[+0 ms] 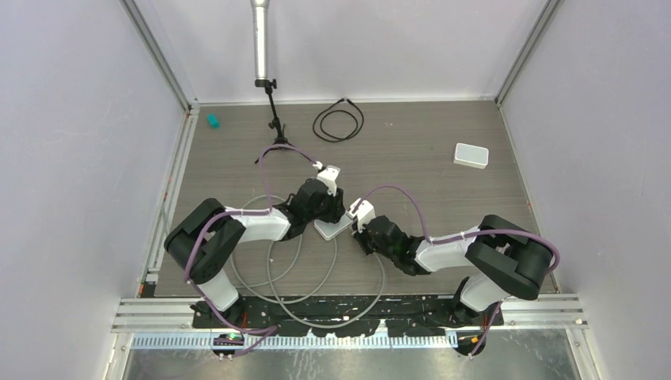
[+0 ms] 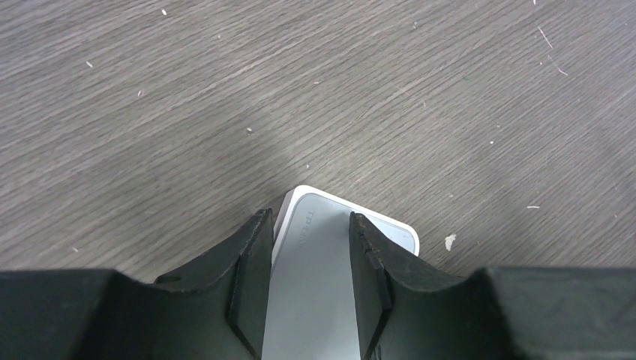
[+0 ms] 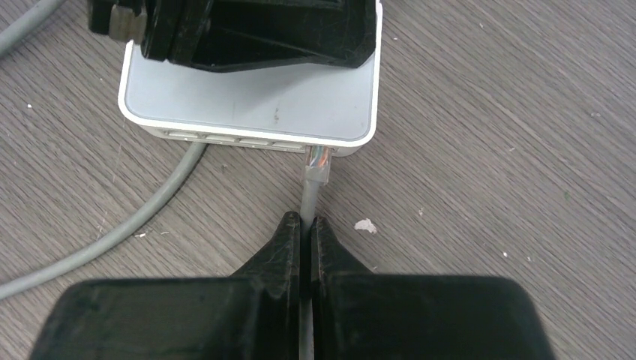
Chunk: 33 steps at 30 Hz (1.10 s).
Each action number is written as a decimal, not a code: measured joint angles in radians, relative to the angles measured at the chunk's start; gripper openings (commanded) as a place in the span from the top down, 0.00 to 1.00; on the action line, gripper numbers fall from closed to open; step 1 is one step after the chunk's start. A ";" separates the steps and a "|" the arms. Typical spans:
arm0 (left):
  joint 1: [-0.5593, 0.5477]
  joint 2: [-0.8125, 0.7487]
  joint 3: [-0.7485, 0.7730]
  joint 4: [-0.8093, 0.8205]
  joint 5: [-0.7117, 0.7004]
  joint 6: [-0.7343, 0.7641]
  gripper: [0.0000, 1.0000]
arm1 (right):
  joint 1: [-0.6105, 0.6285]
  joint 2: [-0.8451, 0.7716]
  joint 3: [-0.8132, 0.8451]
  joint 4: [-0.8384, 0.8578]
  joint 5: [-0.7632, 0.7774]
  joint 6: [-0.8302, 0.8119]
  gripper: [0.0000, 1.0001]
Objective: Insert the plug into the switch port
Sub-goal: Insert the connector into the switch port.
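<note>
The white switch (image 3: 255, 97) lies flat on the table, its row of ports facing my right gripper. My left gripper (image 2: 307, 221) stands partly open over the switch (image 2: 315, 255), and its fingers seem to rest on the top face rather than clamp the sides. The clear plug (image 3: 319, 161) sits with its tip at the rightmost port; how deep it is I cannot tell. My right gripper (image 3: 306, 221) is shut on the plug's grey cable (image 3: 308, 196) just behind the plug. In the top view both grippers meet at the switch (image 1: 332, 229) mid-table.
Loops of grey cable (image 1: 316, 293) lie between the arms, and one strand (image 3: 142, 217) runs under the switch's left side. A second white box (image 1: 471, 154) sits at the back right. A black cable coil (image 1: 339, 123), a stand (image 1: 273, 119) and a teal piece (image 1: 213, 121) are at the back.
</note>
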 measured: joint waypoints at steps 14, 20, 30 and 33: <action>-0.115 -0.003 -0.095 0.172 -0.239 -0.095 0.60 | -0.004 -0.023 0.030 -0.095 0.004 -0.064 1.00; -0.132 -0.030 -0.096 0.126 -0.269 -0.097 0.53 | -0.008 -0.026 0.048 -0.135 -0.005 -0.085 0.99; -0.103 -0.183 -0.074 -0.191 -0.117 -0.080 0.36 | -0.025 -0.046 -0.003 -0.072 -0.010 -0.058 0.99; -0.028 -0.218 -0.074 -0.267 0.008 -0.082 0.29 | -0.026 -0.046 -0.009 -0.045 -0.032 -0.036 0.99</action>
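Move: The left hand is over the switch near its far edge. The switch's middle lies about 3 cm back and 2 cm left of the left hand, about 1 cm below. The port is some 4 cm back and 2 cm right of that hand, also 1 cm lower. From the right hand, pinching the cable just behind the plug, the port is about 2 cm ahead and 2 cm left at its height. The switch's middle is about 3 cm ahead and 6 cm left of the right hand; a grey cable loop emerges some 1 cm back and 5 cm left of it. Back by about 1 cm at first, turning counter-clockwise, the left hand bears on the switch; then its fingers open and come off, and it draws back and left with a slight rise, about 6 cm from where it began, ending with spread fingers astride the switch. The right hand stays shut on the cable, holding the plug at the port, tips a few degrees and back, and shifts about 1 cm right. ##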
